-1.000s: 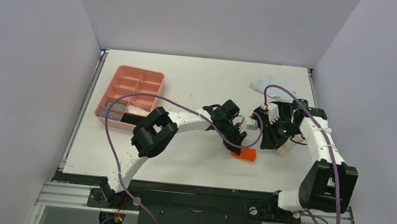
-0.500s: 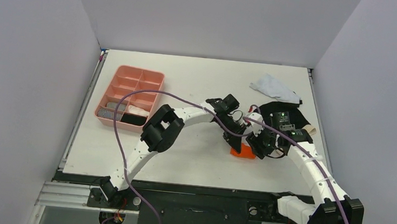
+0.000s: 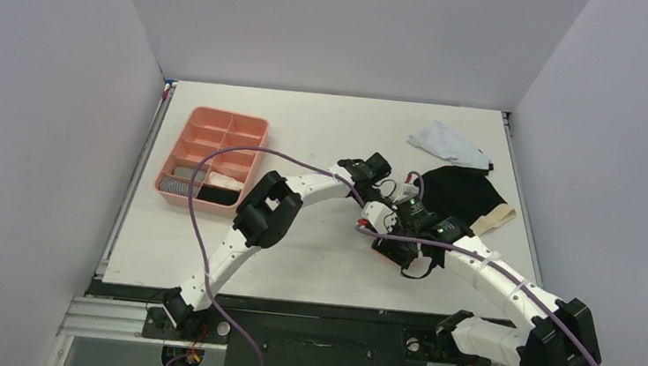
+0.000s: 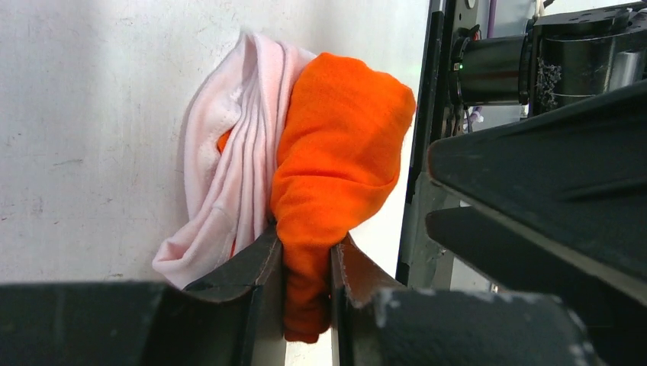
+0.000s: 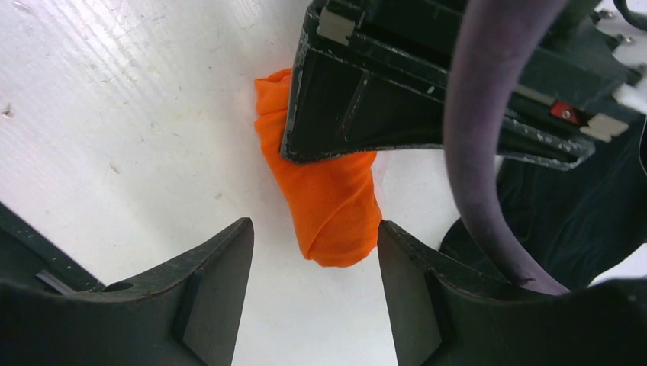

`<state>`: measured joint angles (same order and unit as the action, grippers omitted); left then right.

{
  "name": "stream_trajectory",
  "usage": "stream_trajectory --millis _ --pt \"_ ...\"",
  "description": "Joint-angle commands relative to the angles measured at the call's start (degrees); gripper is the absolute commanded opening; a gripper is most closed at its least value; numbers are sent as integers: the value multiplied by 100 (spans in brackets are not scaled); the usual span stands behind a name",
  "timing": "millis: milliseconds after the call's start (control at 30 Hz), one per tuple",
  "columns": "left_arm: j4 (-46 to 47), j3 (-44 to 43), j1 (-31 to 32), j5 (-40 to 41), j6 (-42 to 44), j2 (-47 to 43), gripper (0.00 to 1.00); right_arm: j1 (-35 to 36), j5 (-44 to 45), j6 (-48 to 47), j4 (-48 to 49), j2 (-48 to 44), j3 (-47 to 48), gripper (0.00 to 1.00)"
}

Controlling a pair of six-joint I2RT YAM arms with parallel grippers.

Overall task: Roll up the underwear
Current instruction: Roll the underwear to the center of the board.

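The orange underwear (image 4: 336,152) lies rolled on the white table, its white striped part (image 4: 229,175) bunched at the left. My left gripper (image 4: 307,263) is shut on one end of the roll. In the right wrist view the roll (image 5: 332,206) lies just ahead of my open right gripper (image 5: 314,252), and the left gripper's fingers (image 5: 381,99) cover its far end. In the top view both grippers, left (image 3: 379,219) and right (image 3: 396,247), meet over the roll and hide it. The black underwear (image 3: 461,195) with its beige waistband (image 3: 499,218) lies flat behind them.
A pink compartment tray (image 3: 258,133) stands at the left with small items in its near cells. A pale blue-white cloth (image 3: 448,143) lies at the back right. Purple cables loop over both arms.
My right arm has swung left and nearer, from over the black underwear to the orange roll, uncovering the black garment. My left gripper has stayed on the roll.
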<state>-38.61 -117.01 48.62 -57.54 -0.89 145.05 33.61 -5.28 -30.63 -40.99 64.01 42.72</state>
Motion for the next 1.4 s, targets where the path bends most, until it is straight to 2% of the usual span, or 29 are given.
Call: stream_trajectory --millis 0,333,700,900,1167,1233,1333,1367 --pt "-894 217 80 1138 185 663 0 230 666 -57 368 300 54 57" --pt "-972 136 71 1152 223 708 0 414 1073 -339 587 793 -164 57" --pt "-981 121 40 1122 221 715 0 435 1210 -526 615 860 -471 56" --pt "-982 104 35 1093 212 717 0 332 1074 -670 667 1298 -427 44" --pt "-961 131 -6 966 222 687 0 -119 708 -902 773 1715 -379 42" --pt "-937 146 -21 916 214 663 0 -209 601 -920 768 1804 -333 37" --pt "-800 292 -63 856 167 562 0 -382 314 -945 633 1923 -225 21" --pt "-710 332 -87 840 154 538 4 -421 169 -967 591 1982 -164 18"
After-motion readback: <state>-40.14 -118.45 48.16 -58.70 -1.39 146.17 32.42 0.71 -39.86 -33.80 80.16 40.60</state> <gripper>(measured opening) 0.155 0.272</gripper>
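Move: The rolled orange underwear has its middle about 2 cm ahead of the open right hand and some 7 cm below it. The left hand already pinches the roll, whose middle lies about 2 cm back and 3 cm to the right of that hand, at its height. The black cloth lies roughly 15 cm ahead of the right hand, 10 cm to its right and 7 cm below. Right hand sinks about 6 cm, slightly right and forward, and pinches the roll's free end; left keeps holding. ##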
